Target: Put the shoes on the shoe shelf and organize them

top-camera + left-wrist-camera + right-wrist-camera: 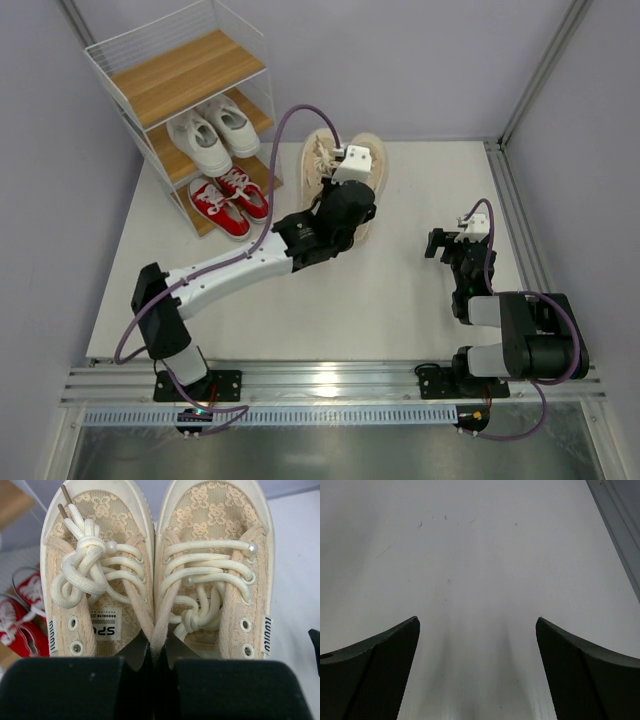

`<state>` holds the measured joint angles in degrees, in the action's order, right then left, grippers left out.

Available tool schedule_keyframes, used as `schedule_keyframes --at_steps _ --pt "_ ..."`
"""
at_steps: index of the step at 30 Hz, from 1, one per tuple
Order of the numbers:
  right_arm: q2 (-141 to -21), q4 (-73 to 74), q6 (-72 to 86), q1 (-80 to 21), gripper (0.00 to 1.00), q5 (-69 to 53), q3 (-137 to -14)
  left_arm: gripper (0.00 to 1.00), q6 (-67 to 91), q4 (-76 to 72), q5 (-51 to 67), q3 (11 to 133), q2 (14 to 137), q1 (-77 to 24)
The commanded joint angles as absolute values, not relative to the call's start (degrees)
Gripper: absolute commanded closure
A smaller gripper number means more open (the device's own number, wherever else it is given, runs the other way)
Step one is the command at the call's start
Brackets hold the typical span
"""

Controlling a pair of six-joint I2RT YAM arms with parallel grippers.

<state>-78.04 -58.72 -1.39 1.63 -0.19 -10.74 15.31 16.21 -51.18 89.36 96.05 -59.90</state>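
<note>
Two beige shoes hang side by side above the white table, toes pointing away, right of the shoe shelf. In the left wrist view the left one and the right one touch along their inner sides. My left gripper is shut on the two inner collars pinched together; from above it sits over the pair's heels. The pair is lifted. White shoes sit on the middle board, red shoes on the bottom board. My right gripper is open and empty over bare table.
The shelf's top board is bare. A red shoe shows at the left edge of the left wrist view. A metal frame rail runs along the table's right edge, close to the right arm.
</note>
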Motion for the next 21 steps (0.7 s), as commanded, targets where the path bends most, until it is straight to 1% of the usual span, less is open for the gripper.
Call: schedule_keyframes --at_steps 1,4,9,10,13,16,19,20,21 --pt "-78.13 -63.37 -1.76 1.76 0.02 -0.7 -11.95 1.0 -1.45 -2.0 -54.84 97.2 88.69 -60.29" --pt "-78.13 -63.37 -1.76 1.76 0.03 -0.7 -11.95 1.0 -8.42 -6.41 -56.33 102.73 88.24 -60.29" --pt "-78.13 -63.37 -1.76 1.76 0.03 -0.7 -11.95 0.99 -26.08 -14.58 -60.46 113.27 90.43 -59.86" --pt "-78.13 -63.37 -1.76 1.76 0.03 -0.7 -11.95 1.0 -27.58 -14.59 -61.51 118.16 91.05 -58.9" --pt "-78.13 -63.37 -1.76 1.76 0.03 -0.7 -11.95 1.0 -28.83 -10.66 -61.88 125.48 92.81 -56.52" --pt "-78.13 -63.37 -1.76 1.76 0.03 -0.7 -11.95 1.0 -27.25 -7.22 -61.61 129.8 93.25 -52.57" --pt "-78.13 -63.28 -1.76 1.76 0.03 -0.79 -11.87 1.0 -24.8 -4.14 -61.44 133.32 95.18 -47.56" --pt "-78.05 -63.37 -1.76 1.76 0.03 -0.7 -11.87 1.0 -24.0 -1.0 -61.17 136.29 96.06 -46.16" --pt "-78.13 -63.37 -1.76 1.76 0.03 -0.7 -11.95 1.0 -23.39 -0.18 -61.26 137.62 96.93 -43.18"
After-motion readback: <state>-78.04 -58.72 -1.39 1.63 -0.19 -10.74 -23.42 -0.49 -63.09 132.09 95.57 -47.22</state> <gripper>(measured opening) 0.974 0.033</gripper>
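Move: The left hand already holds the pair of beige shoes between its fingers, and the empty top tier of the shoe shelf lies about 13 cm ahead, 26 cm to its left and some 12 cm above it. The white shoes on the middle tier are about 12 cm ahead, 24 cm left and 3 cm below; the red shoes on the bottom tier are 8 cm ahead, 24 cm left and 22 cm below. From the idle right hand the top tier is roughly 12 cm ahead, 60 cm left and 32 cm higher. Keeping the inner walls of both beige shoes pinched together, the left hand lifts fast, almost straight up at first, then swings left while still rising, about 33 cm up and 19 cm left in all with hardly any forward reach, to well above top-tier height. On the way the wrist tips the fingers and the shoes' toes upward by some 30 degrees and turns counter-clockwise, bringing the pair sideways towards the top tier. ##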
